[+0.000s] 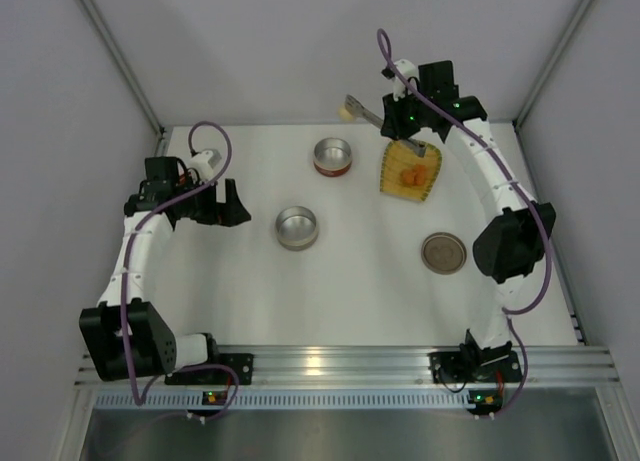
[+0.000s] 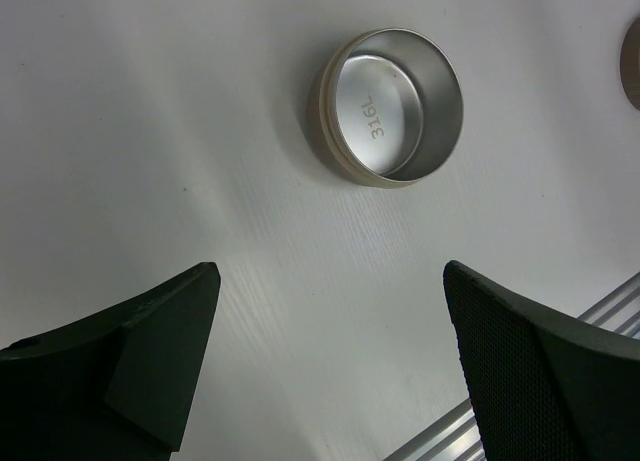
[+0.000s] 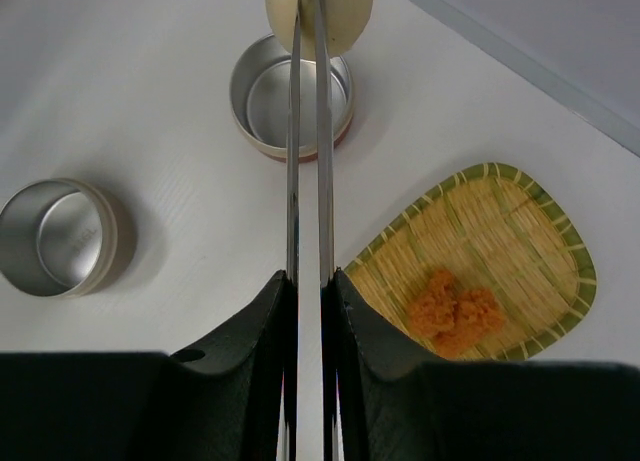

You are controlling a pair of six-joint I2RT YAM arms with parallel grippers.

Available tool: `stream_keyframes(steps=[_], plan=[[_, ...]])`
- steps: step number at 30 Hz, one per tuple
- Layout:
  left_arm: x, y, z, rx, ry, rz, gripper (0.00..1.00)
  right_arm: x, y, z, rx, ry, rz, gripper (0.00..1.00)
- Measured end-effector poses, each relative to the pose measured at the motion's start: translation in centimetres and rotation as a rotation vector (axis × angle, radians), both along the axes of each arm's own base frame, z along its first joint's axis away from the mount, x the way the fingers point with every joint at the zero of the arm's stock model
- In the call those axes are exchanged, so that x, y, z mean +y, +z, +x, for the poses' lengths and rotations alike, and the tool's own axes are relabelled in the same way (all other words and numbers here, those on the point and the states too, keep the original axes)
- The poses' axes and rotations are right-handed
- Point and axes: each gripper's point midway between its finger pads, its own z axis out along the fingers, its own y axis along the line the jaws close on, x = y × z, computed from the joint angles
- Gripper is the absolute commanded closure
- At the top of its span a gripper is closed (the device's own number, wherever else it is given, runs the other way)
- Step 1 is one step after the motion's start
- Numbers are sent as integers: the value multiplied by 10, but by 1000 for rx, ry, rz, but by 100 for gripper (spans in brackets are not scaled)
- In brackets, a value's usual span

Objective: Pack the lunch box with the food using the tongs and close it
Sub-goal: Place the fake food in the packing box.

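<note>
My right gripper (image 3: 310, 276) is shut on the silver tongs (image 3: 297, 131), whose two thin arms run straight ahead, pressed close together. Their tips pinch a whitish rounded lump of food (image 3: 320, 16) in the air over the far rim of a red-banded lunch box tin (image 3: 290, 96). From above, the right gripper (image 1: 405, 123), tongs (image 1: 372, 114) and lump (image 1: 350, 106) sit at the back, behind that tin (image 1: 333, 156). Orange chunks (image 3: 455, 311) lie on the yellow woven tray (image 3: 500, 221). My left gripper (image 2: 330, 271) hangs open and holds nothing, short of a plain tin (image 2: 392, 106).
The plain tin (image 1: 297, 227) stands mid-table, and a round lid (image 1: 444, 252) lies flat at the right, in front of the tray (image 1: 410, 171). An aluminium rail (image 1: 330, 364) runs along the near edge. Grey walls enclose the table on three sides.
</note>
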Motion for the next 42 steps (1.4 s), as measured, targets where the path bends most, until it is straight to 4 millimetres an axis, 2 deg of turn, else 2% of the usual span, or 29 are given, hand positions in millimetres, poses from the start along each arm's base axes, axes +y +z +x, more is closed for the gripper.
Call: stream_keyframes(steps=[4,7,13,19,33,42], plan=[[1,-2,5,22,8,-29,2,15,-9,10,-9,23,23,100],[-1,-2,5,32,3,-46,2,20,-26,14,9,30,25,100],[-3,-3,5,45,3,-65,2,24,-59,10,70,39,7,100],[-4,-5,6,51,1,-69,2,32,-70,17,65,48,8,100],[-4,-12,7,74,-1,-70,2,45,-114,23,127,62,0,100],[-3,-15,8,82,-2,-70,2,49,-130,26,144,65,-1,100]])
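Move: Out past the right hand, which already holds the tongs with the pale round food in their tips, the packing box (the steel bowl with the red base) lies about 15 cm ahead, 16 cm to its left and 24 cm below. The basket with the orange food is some 12 cm ahead and 7 cm right of that hand; the near steel bowl sits roughly 10 cm back and 25 cm left. From the left hand the packing box is about 31 cm ahead, 18 cm right and 16 cm below. Lowering the tongs into the packing box, the right hand sinks some 13 cm while drifting about 5 cm left, going quickly at first, then more slowly and steadily. The wrist tips the tong ends down by a little under 10 degrees, and the fingers keep the tongs squeezed shut on the pale food throughout. ##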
